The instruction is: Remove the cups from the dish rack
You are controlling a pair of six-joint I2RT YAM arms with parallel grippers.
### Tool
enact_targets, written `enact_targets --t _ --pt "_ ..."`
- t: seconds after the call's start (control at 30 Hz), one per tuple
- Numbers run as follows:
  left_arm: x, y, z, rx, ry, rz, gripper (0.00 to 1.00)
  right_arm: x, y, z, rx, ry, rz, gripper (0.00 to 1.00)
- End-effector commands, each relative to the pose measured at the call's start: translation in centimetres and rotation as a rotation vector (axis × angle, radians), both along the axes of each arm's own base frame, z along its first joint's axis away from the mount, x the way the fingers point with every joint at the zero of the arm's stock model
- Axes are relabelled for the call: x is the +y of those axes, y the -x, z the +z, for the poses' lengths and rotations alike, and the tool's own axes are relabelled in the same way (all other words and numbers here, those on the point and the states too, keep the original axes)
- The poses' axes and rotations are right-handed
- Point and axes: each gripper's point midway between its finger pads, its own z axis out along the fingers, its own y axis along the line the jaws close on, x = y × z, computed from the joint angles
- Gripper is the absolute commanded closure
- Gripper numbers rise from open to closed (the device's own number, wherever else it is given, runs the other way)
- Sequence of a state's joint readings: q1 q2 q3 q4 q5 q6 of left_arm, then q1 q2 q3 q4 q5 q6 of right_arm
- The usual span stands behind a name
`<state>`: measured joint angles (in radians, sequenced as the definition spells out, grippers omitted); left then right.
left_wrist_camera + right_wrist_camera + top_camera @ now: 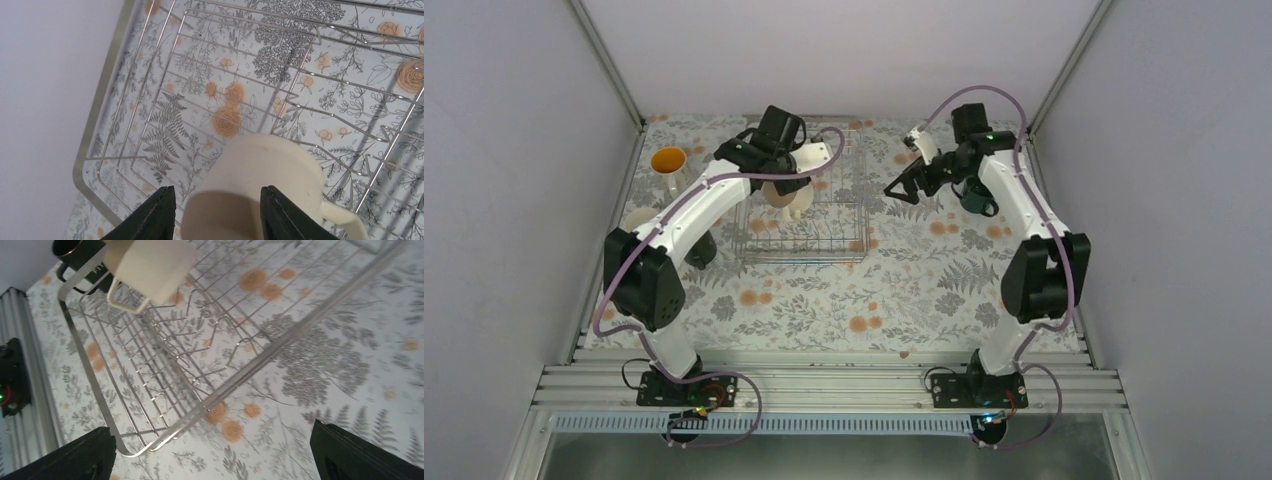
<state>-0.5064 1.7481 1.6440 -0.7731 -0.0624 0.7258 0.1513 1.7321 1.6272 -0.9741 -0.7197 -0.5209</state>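
Note:
The silver wire dish rack [824,243] stands on the floral table at the back centre. A cream mug [790,202] lies tilted in it, its opening towards my left gripper [785,184]. In the left wrist view my left gripper [217,189] is part open at the cream mug [265,165]. The right finger overlaps the mug and the left finger stands just clear of its wall. My right gripper [902,188] is wide open and empty, right of the rack. A dark green mug [976,198] stands by the right arm. Yellow-orange [668,160], pale [636,218] and black [701,250] mugs stand left of the rack.
The right wrist view shows the rack's near rim [260,357], the cream mug [155,265] and the black mug [75,255] beyond it, with my right gripper [212,429] over bare cloth. Grey walls close the table on three sides. A ribbed metal rail [824,385] runs along the near edge.

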Motion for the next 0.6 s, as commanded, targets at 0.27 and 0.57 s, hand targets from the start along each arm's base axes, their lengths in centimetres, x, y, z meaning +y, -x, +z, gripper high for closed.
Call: enact_targets --t 0.27,0.57 --pt "1.6 0.6 -4.5 0.028 -0.044 0.014 0.55 4.5 0.9 -0.3 0.153 -0.170 0.151 0.00" --pt "4.2 -0.3 -1.3 -0.069 -0.004 0.087 0.53 5.5 0.7 0.3 0.116 -0.138 0.154 0.00"
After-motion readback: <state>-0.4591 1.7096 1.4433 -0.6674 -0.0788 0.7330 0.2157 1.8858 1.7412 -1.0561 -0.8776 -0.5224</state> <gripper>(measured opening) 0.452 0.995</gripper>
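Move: The cream cup, base turned up, is just beyond the left fingertips, about 8 cm below the hand and roughly straight under it; the rack's middle lies some 17 cm down. From the left hand, the black cup stands about 23 cm left and 13 cm back, the orange-lined cup some 30 cm left and 6 cm ahead, both about 17 cm lower. From the right hand the cream cup is some 23 cm left, level ahead and 9 cm lower. No touch on the cream cup can be made out as the left hand drops about 6 cm towards the rack, slips back a little, then drifts some 3 cm left and starts to rise, its fingers staying half open. The right hand keeps coming left about 4 cm towards the rack, dipping slightly and turning some 10 degrees, fingers wide open. ##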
